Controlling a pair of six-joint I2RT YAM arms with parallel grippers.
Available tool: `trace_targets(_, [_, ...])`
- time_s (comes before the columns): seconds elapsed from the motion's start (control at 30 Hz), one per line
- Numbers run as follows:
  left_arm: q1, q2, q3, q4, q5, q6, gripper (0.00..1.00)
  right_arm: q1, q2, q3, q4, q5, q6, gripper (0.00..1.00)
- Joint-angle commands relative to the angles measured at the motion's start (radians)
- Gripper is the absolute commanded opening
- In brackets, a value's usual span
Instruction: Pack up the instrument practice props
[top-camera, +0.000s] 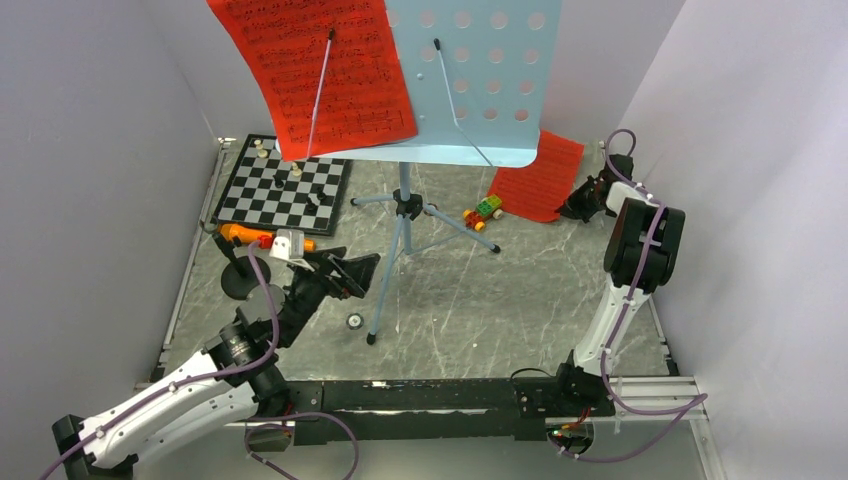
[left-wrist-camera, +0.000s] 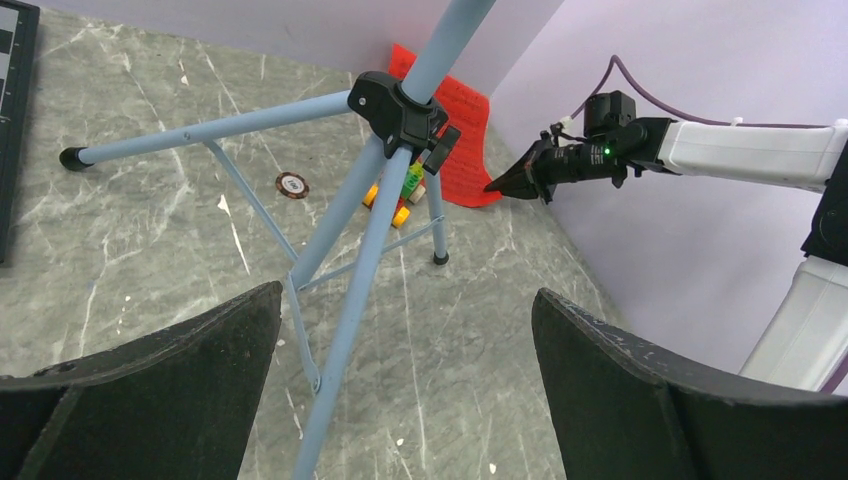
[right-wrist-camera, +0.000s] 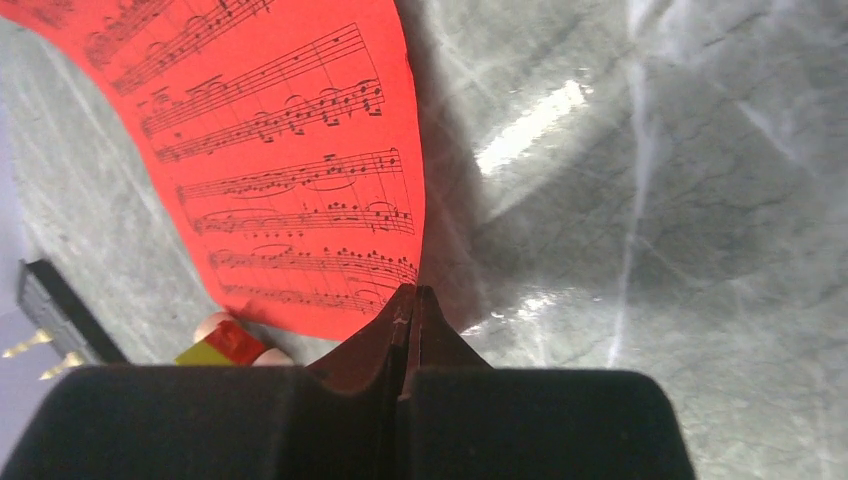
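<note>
The light-blue music stand (top-camera: 470, 80) rises mid-table on its tripod (left-wrist-camera: 400, 105). One red sheet-music page (top-camera: 320, 70) rests on its desk. A second red page (top-camera: 540, 175) lies at the back right. My right gripper (right-wrist-camera: 410, 292) is shut at that page's (right-wrist-camera: 290, 180) corner, which is raised with shadow beside it. In the left wrist view its tips (left-wrist-camera: 490, 187) meet the page's edge (left-wrist-camera: 455, 130). My left gripper (left-wrist-camera: 408, 300) is open, with a tripod leg (left-wrist-camera: 350, 330) running between its fingers, nearer the left one. The orange microphone (top-camera: 262, 238) on its black base (top-camera: 238, 285) stands behind my left arm.
A chessboard (top-camera: 285, 185) with pieces lies at the back left. A small colourful toy car (top-camera: 483, 212) sits between the tripod and the second page. A small round disc (top-camera: 354, 321) lies near the front tripod foot. Walls enclose the table on three sides.
</note>
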Motion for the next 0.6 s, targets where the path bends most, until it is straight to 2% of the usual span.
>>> trace_targets(0.0, [-0.001, 0.009, 0.001, 0.026, 0.013, -0.011, 0.99, -0.003, -0.046, 0.025, -0.069, 0.112, -0.083, 0.00])
trace_targets(0.37, [0.000, 0.027, 0.001, 0.031, 0.023, -0.006, 0.99, -0.002, -0.092, -0.025, -0.120, 0.233, -0.158, 0.00])
trace_targets(0.57, [0.000, 0.033, -0.001, 0.035, 0.035, -0.003, 0.99, -0.003, -0.157, -0.110, -0.144, 0.320, -0.185, 0.00])
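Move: The red music sheet is already pinched at its near corner in the shut right hand, its middle about 10 cm ahead, 5 cm to the left and 2 cm below. The toy car stands roughly 19 cm to that hand's left and 1 cm ahead; the stand's nearest rubber foot is 16 cm left and 8 cm back. From the left hand the sheet lies some 36 cm ahead, 40 cm to the right and 25 cm down. The music sheet is drawn over the table by its near corner, away from the toy car: the right hand goes about 5 cm back and to the right, sinking some 1 cm early on and then staying about level. Its fingers keep their pinch while the wrist tilts some 15 degrees, swinging the tips rightward and back until they point more steeply down. ##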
